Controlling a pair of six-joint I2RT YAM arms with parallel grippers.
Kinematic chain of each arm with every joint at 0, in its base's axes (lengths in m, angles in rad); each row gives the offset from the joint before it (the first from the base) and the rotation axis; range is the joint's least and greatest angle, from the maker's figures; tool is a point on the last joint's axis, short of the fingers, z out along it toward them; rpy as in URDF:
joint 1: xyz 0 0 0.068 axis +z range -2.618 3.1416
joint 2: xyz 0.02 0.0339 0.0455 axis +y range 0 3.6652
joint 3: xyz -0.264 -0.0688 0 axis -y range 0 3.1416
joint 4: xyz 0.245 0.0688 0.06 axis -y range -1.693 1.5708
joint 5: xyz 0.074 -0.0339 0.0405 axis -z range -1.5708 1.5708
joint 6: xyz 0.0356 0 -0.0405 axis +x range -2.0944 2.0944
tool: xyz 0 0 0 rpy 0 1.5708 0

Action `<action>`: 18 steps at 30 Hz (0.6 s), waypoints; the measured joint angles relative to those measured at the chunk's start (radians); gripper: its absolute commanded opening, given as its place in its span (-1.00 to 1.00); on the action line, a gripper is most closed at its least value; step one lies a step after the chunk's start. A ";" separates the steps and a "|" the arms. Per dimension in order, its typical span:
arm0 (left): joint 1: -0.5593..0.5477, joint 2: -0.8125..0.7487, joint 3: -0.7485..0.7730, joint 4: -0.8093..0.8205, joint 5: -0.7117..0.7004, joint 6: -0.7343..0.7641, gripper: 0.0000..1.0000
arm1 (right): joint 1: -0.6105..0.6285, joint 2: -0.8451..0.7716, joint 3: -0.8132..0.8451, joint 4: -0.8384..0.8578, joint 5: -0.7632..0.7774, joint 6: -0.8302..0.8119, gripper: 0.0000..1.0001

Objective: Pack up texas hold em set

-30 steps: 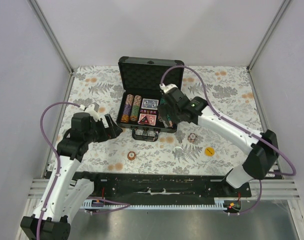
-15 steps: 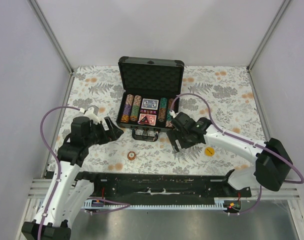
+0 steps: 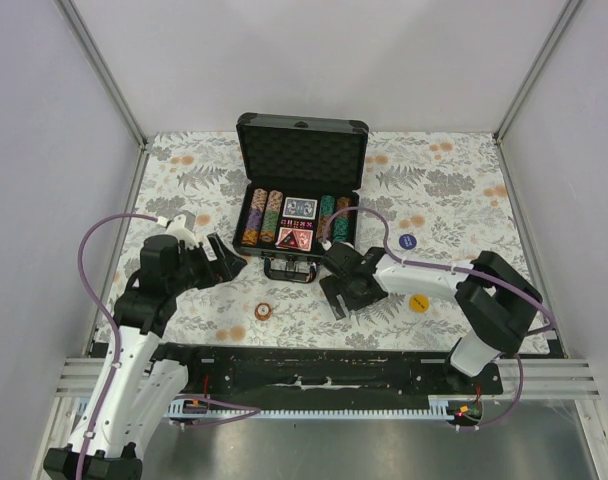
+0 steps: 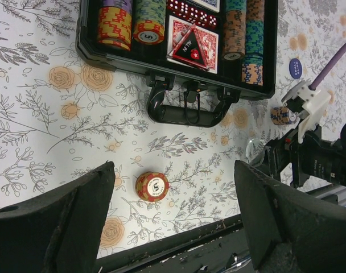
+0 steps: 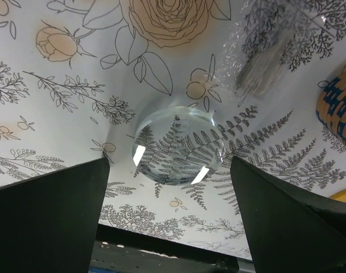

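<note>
The black case (image 3: 302, 150) lies open at the back centre, with rows of striped chips (image 3: 262, 216), a blue deck (image 3: 300, 207) and a red deck (image 3: 293, 238) in its tray. On the cloth in front of it sits a red and yellow chip stack (image 3: 264, 311), between and beyond my left gripper's (image 4: 173, 227) open fingers. My right gripper (image 5: 170, 222) is low over the cloth, open, with a clear round button (image 5: 177, 147) lying between its fingers. A blue and tan chip stack (image 5: 338, 111) lies just to its right. A yellow button (image 3: 418, 302) and a blue button (image 3: 406, 241) lie loose.
The case handle (image 4: 187, 114) points toward the arms. A scrap of clear wrap (image 5: 264, 62) lies beyond the clear button. The table's black front rail (image 3: 314, 365) runs close behind both grippers. Grey walls close the sides and back.
My right arm has swung back from above the case and come down onto the cloth in front of it, over the clear button. The left arm has barely moved.
</note>
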State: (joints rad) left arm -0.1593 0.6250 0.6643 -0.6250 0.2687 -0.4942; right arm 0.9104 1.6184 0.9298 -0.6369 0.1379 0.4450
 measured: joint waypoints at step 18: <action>0.000 -0.022 0.000 0.000 -0.006 -0.003 0.82 | 0.003 0.073 0.063 -0.003 -0.001 0.079 0.05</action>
State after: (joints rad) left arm -0.1593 0.6029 0.6643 -0.6250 0.2630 -0.4973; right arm 0.9134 1.6917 0.9924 -0.6403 0.1368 0.5240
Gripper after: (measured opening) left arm 0.908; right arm 0.641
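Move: The right hand's spread fingers stand at the table with the clear disc just off their middle, about 1 cm ahead, 1 or 2 cm left and 1 cm lower. A small plastic bag lies some 5 cm ahead and 2 cm right, the blue-and-beige chip stack about 7 cm ahead and 5 cm right, the yellow chip roughly 12 cm right and 1 cm ahead. From the idle left hand the disc is about 25 cm right, 4 cm back and 17 cm below. Leftward and a little forward, low over the table, the right hand eases some 1.5 cm to bring the clear disc between its wide-open fingers, still pointing almost straight down and hardly turning. On the way the fingers close by about a third, until the pads come up against the disc's two sides and stop there, pinching it. ##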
